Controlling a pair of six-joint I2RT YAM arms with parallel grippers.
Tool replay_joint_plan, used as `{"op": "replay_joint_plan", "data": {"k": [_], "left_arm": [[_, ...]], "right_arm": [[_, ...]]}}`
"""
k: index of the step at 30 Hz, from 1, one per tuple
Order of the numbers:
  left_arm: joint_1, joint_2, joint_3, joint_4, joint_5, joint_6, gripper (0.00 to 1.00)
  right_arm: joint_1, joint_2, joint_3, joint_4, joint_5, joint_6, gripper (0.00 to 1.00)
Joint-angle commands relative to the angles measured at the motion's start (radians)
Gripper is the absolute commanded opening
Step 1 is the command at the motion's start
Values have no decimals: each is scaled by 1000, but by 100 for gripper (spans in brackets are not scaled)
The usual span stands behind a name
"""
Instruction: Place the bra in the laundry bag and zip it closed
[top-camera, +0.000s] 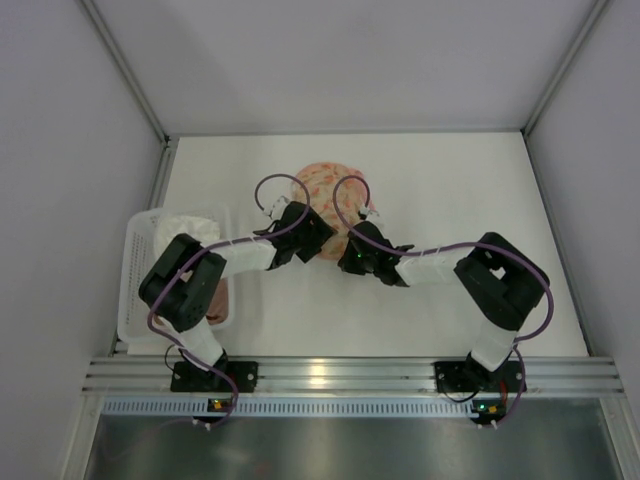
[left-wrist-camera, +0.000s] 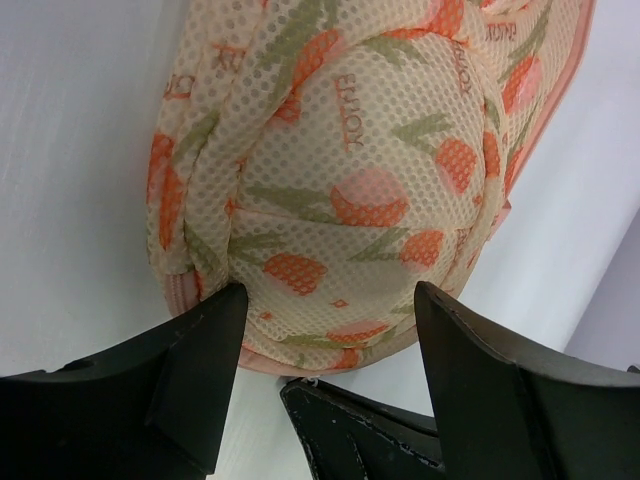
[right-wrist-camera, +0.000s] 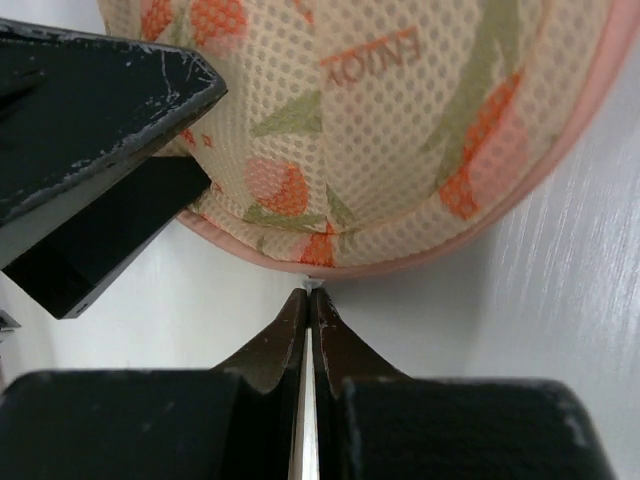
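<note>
The laundry bag (top-camera: 325, 185) lies at the table's middle back, a domed cream mesh case with orange floral print and a pink zip edge, its halves together. My left gripper (left-wrist-camera: 330, 292) is open, one finger on either side of the bag's (left-wrist-camera: 350, 170) near end. My right gripper (right-wrist-camera: 309, 295) is shut at the bag's (right-wrist-camera: 400, 130) pink rim, pinching a tiny white zip pull (right-wrist-camera: 312, 285) between its tips. In the top view both grippers, left (top-camera: 318, 232) and right (top-camera: 352, 240), meet at the bag's near edge. The bra is hidden.
A white plastic basket (top-camera: 140, 300) stands at the left edge with white cloth (top-camera: 190, 225) in it, under the left arm. White walls enclose the table on three sides. The left gripper's finger (right-wrist-camera: 100, 100) crosses the right wrist view close by.
</note>
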Motion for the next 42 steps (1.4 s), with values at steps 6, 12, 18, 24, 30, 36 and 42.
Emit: {"op": "replay_joint_plan", "data": {"k": [6,12,18,24,30,36,42], "left_arm": [[9,-50,-31,-154,-122,29,74],[21,-86,-37,-243,-212,64,75],[40,-35,-32,-254,-204,72,75],[55,-23,-25,-254,-227,109,75],[105,-36,-20,-254,-251,175,74],[129,-26,-6,-254,-256,215,74],[138,-55,66,-244,-193,320,73]], "right_arm": [[11,-17,78,-127,135,-213,0],[-59,9,69,-153,126,-294,0],[-109,11,59,-138,115,-374,0],[-133,11,50,-107,126,-432,0],[-201,27,44,-31,65,-495,0],[-231,32,81,1,51,-561,0],[-231,20,87,-6,-46,-518,0]]}}
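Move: The laundry bag's middle lies about 12 cm ahead of the open left gripper, 3 cm to its right and 3 cm below. The zipper pull, already pinched in the right fingertips on the bag's near rim, is some 4 cm back, 3 cm right and 3 cm below the left hand. From the right hand, the bag's middle is about 16 cm ahead and 3 cm left, the pink strap about 15 cm ahead and 9 cm right. Keep the right fingers shut on the zipper pull and draw it level along the bag's near rim, round to the right and forward towards the strap, about 12 cm, rolling that hand some 20 degrees so its left side dips. Meanwhile shift the left gripper, fingers still open, about 10 cm left from the bag's near end to beside its left edge, left side rolling up. ##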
